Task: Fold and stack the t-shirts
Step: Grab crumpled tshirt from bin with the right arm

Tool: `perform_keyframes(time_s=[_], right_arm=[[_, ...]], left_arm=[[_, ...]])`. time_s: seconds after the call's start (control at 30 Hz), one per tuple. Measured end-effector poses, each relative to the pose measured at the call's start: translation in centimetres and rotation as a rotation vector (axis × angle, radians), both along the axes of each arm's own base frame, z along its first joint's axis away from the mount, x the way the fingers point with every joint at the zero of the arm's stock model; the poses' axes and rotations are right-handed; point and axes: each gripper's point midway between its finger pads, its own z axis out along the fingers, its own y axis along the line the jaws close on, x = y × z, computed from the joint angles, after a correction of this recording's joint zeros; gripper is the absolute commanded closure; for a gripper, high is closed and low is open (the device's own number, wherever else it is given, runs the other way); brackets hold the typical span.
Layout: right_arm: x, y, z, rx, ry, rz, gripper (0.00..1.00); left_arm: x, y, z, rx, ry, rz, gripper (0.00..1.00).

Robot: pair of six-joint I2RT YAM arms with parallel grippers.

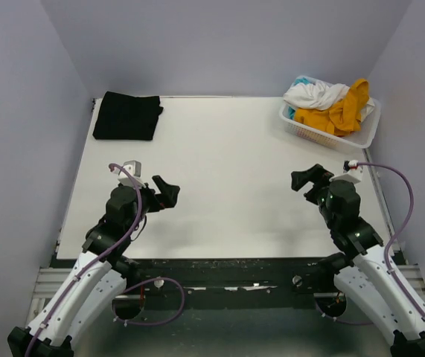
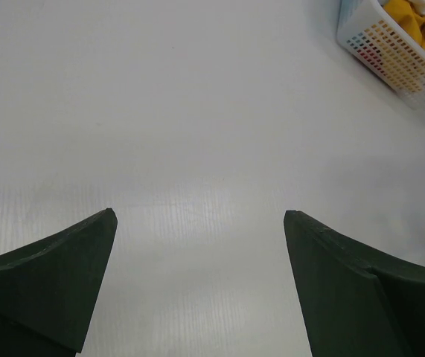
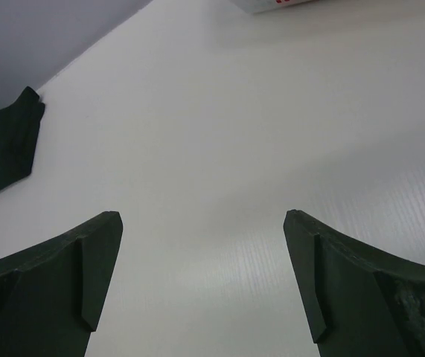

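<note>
A folded black t-shirt (image 1: 127, 116) lies at the table's far left corner; the right wrist view shows it (image 3: 5, 145) at its left edge. At the far right, a mustard-orange t-shirt (image 1: 343, 111), a white one (image 1: 315, 94) and a bit of teal one (image 1: 292, 112) sit crumpled in the white lattice basket (image 1: 329, 134). My left gripper (image 1: 168, 193) hovers open over the near-left table, nothing between its fingers. My right gripper (image 1: 307, 181) is open over the near-right table, also holding nothing.
The white table (image 1: 227, 178) is bounded by grey walls on the left, back and right. The left wrist view catches the basket (image 2: 391, 56) at its top right corner. A dark rail (image 1: 219, 268) runs along the near edge by the arm bases.
</note>
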Motion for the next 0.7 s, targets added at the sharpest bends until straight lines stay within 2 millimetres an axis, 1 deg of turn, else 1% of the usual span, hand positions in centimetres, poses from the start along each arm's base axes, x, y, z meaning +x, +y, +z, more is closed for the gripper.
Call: perform_keyframes(time_s=[0.13, 0.2, 0.27, 0.33, 0.4, 0.5, 0.57, 0.63, 0.67, 0.7], right_arm=[[0.2, 0.1, -0.1, -0.011, 0.002, 0.003, 0.00], [0.6, 0.1, -0.2, -0.028, 0.014, 0.000, 0.00], [1.6, 0.0, 0.0, -0.056, 0.032, -0.013, 0.00], [3.3, 0.1, 0.7, -0.097, 0.052, -0.032, 0.00], [6.0, 0.3, 2.1, -0.143, 0.069, -0.067, 0.00], [11.3, 0.4, 4.1, -0.228, 0.085, -0.145, 0.00], [14.5, 0.3, 4.7, -0.292, 0.098, -0.199, 0.00], [17.6, -0.2, 4.6, -0.347, 0.120, -0.246, 0.00], [19.2, -0.5, 5.9, -0.359, 0.106, -0.269, 0.00], [20.4, -1.1, 4.1, -0.384, 0.146, -0.283, 0.00]], left_arm=[[0.0, -0.3, 0.0, -0.005, 0.001, -0.015, 0.01], [0.0, -0.5, 0.2, -0.012, -0.005, -0.025, 0.01], [0.1, -0.8, 0.4, -0.022, -0.013, -0.035, 0.01], [0.3, -1.1, 0.6, -0.034, -0.019, -0.042, 0.01], [0.7, -1.4, 0.5, -0.038, -0.014, -0.048, 0.01], [1.1, -1.7, 0.2, -0.032, 0.000, -0.050, 0.01], [1.3, -1.8, -0.2, -0.026, 0.013, -0.050, 0.01], [1.5, -1.9, -0.3, -0.022, 0.013, -0.051, 0.01], [1.6, -1.9, -0.3, -0.020, 0.012, -0.052, 0.02], [1.7, -1.9, -0.2, -0.017, 0.008, -0.053, 0.02]])
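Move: The orange t-shirt lies crumpled in the bin roughly 29 cm ahead of the right hand, 13 cm to its right and some 7 cm lower. In the same bin, the white t-shirt lies about 5 cm beyond the orange one and 6 cm to the left of it. The bin's middle is about 31 cm ahead of the right hand, 13 cm to its right and 12 cm down. From the left hand the orange t-shirt is about 32 cm ahead and 54 cm to the right, 6 cm lower. Towards the t-shirts in the bin the right hand shoots forward some 20 cm, starting slowly and then fast, lifting about 4 cm on the way as it nears the bin's near rim. It rolls about 20 degrees right side up and swings clockwise, fingers still wide open and touching nothing. The left hand, empty and open, shifts a couple of centimetres forward and to its right. ##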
